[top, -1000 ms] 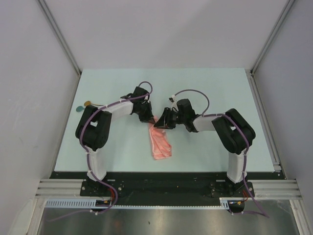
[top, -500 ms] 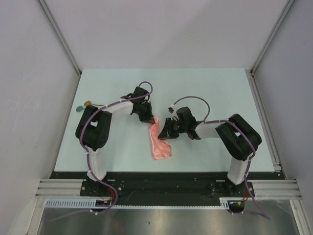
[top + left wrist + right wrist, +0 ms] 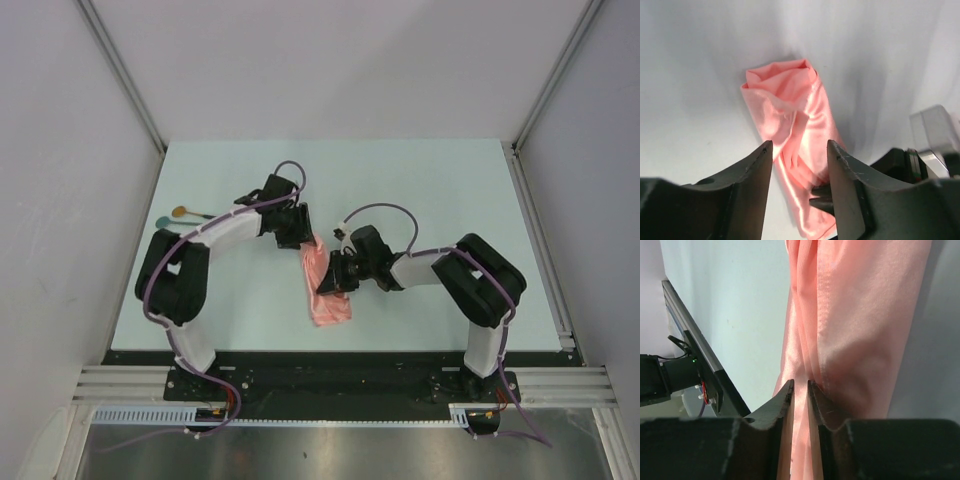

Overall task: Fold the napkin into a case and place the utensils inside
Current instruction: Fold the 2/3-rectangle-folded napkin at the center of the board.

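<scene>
The salmon-pink napkin (image 3: pixel 326 288) lies as a narrow, crumpled strip in the middle of the table, rumpled at its far end (image 3: pixel 785 95). My left gripper (image 3: pixel 298 234) hovers open just over that far end, and its jaws (image 3: pixel 800 150) straddle the cloth without touching it. My right gripper (image 3: pixel 337 274) is shut on a fold along the strip's left side, with a thin layer of napkin (image 3: pixel 855 315) pinched between the narrow jaws (image 3: pixel 800 386). Two utensils (image 3: pixel 180 214), small spoons, lie at the far left of the table.
The pale table (image 3: pixel 440 190) ends in a black rail (image 3: pixel 330 357) at the near edge. White walls and metal posts (image 3: pixel 120 75) close in both sides. The right arm's dark wrist (image 3: pixel 920 160) shows close beside the left gripper.
The left gripper has opened and let go of the napkin's far end, which dropped onto the table. The right gripper slid nearer along the cloth and closed on a fold.
</scene>
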You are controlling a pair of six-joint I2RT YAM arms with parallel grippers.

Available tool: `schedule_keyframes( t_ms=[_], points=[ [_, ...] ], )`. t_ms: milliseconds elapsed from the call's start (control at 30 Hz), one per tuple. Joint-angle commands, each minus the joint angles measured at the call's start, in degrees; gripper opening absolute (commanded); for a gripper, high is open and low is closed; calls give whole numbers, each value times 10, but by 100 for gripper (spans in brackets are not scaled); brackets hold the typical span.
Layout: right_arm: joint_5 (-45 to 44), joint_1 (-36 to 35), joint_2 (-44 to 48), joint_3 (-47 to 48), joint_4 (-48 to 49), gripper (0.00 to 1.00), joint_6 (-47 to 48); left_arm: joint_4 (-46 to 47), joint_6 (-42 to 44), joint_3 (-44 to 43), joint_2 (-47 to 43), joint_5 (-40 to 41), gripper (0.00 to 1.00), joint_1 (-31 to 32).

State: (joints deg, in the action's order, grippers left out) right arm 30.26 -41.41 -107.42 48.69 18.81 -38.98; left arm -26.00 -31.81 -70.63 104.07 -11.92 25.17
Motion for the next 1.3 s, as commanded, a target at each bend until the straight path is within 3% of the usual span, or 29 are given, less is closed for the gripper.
schedule_keyframes(
  t_ms=[0,67,200,367,500,967,1267],
  points=[
    [-15,-7,57,38,-89,22,57,-31,32,21,-98,30,49,4],
    [-15,-12,72,61,-139,24,67,-30,32,54,-128,22,46,4],
    [-21,-13,106,100,-232,31,110,-19,23,125,-158,-1,26,5],
    [-70,-17,116,157,-371,53,182,18,10,181,-164,-57,18,8],
    [-132,-19,107,178,-438,62,233,42,0,204,-150,-89,17,20],
    [-194,-75,56,190,-465,63,235,84,-39,244,-123,-107,24,69],
    [-253,-106,34,213,-498,64,233,97,-52,259,-122,-111,19,77]
  ],
)
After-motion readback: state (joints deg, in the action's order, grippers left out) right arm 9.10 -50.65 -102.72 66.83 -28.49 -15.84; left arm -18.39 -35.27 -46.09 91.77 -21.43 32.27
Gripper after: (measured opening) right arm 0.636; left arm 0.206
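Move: The near stretch of the napkin's left edge lies about 13 cm back from the left hand, 1 cm to its right and 4 cm below; the napkin's far end is some 3 cm ahead, 3 cm to the right and 3 cm below. From the right hand, low over the napkin, the upper layer's near corner lies about 4 cm back, 4 cm right and 1 cm below. The napkin's near end is 7 cm back and 3 cm right. Hop the left gripper over the napkin, up about 4 cm and back some 13 cm, narrowing its fingers as it goes, then set the tips down on the near left edge. Meanwhile lift the right gripper clear, spread its fingers wide, carry it right and back while tipping the fingers about 30 degrees further down, and lower them astride the upper layer's near corner. ##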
